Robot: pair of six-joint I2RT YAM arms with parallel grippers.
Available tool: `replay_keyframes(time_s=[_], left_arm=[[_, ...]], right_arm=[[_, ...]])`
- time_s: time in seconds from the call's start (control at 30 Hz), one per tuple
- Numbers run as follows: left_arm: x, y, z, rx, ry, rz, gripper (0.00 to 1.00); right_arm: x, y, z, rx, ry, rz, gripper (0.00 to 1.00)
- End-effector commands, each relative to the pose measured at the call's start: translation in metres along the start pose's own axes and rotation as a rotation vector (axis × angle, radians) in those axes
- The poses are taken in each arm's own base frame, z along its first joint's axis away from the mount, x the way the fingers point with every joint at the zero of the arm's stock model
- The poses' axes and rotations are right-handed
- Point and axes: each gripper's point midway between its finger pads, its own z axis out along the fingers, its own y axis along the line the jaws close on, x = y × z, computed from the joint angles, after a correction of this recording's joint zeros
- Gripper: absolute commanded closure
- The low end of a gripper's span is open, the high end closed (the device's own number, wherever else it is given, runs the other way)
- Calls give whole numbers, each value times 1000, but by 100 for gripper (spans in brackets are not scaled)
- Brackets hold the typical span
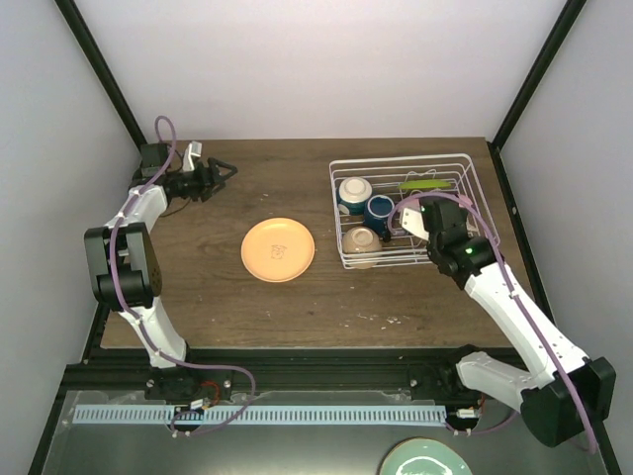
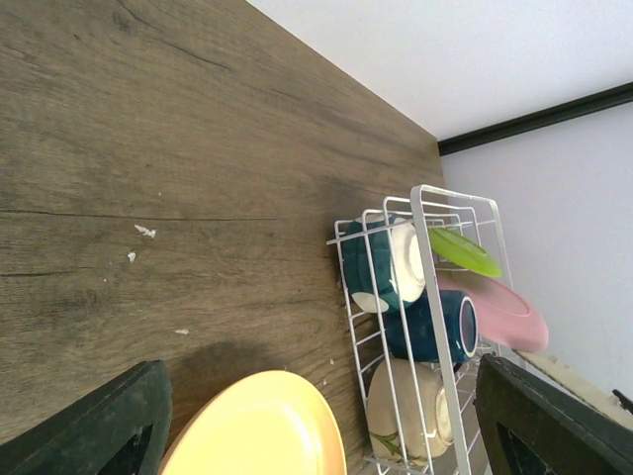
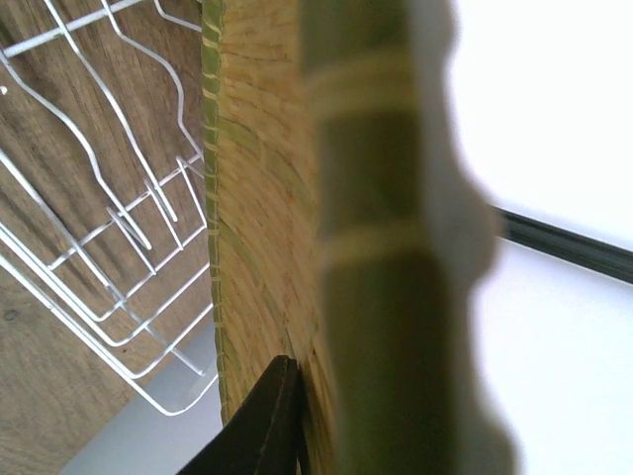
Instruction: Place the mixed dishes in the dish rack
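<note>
The white wire dish rack (image 1: 463, 168) stands at the right back of the table. Inside it lie a teal-and-cream bowl (image 1: 354, 190), a dark blue mug (image 1: 379, 210), a cream bowl (image 1: 361, 242) and an upright lime green plate (image 1: 425, 184). The left wrist view also shows a pink plate (image 2: 499, 312) standing in the rack (image 2: 427, 237). My right gripper (image 1: 417, 222) hangs over the rack's right half, shut on the woven-pattern yellow plate (image 3: 262, 228), which it holds on edge. A peach-tan plate (image 1: 278, 249) lies flat mid-table. My left gripper (image 1: 216, 178) is open and empty at the back left.
A pale teal plate (image 1: 425, 460) lies below the table's near edge, beside the right arm's base. Black frame posts rise at both back corners. White walls close in the table on three sides.
</note>
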Motion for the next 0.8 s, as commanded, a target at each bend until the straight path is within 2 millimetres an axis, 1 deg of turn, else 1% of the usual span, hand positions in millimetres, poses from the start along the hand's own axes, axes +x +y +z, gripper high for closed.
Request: replay_keyframes(time_s=[0.0, 0.03, 0.2, 0.33, 0.47, 0.63, 0.77], left_arm=[[-2, -2, 3, 9, 7, 14, 14], [-3, -2, 3, 8, 6, 16, 15], [-2, -2, 2, 6, 8, 16, 14], [-2, -2, 2, 3, 8, 17, 14], [0, -1, 1, -1, 8, 19, 14], [2, -2, 0, -3, 8, 23, 14], [3, -1, 0, -6, 8, 22, 15]], right_arm=[[4, -23, 2, 102, 22, 2, 99], [5, -21, 5, 106, 26, -8, 99], [7, -28, 15, 164, 55, -29, 99], [3, -29, 25, 204, 60, -59, 99], [-1, -24, 35, 213, 46, -93, 99], [0, -15, 47, 207, 38, -115, 99], [0, -12, 53, 220, 31, -130, 99]])
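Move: The right hand already holds the woven plate by its rim. The slot just in front of the pink plate is about 3 cm ahead, 1 cm left and 12 cm below. The pink plate is some 5 cm ahead, 2 left, 9 below; the green plate 9 ahead, 4 left; the blue mug 16 left, 1 ahead. From the left hand, the slot lies about 55 cm right, 7 back, 12 below. Right hand keeps its woven-plate grip, easing forward, then down about 4 cm towards the slot, rolling left-side down. ##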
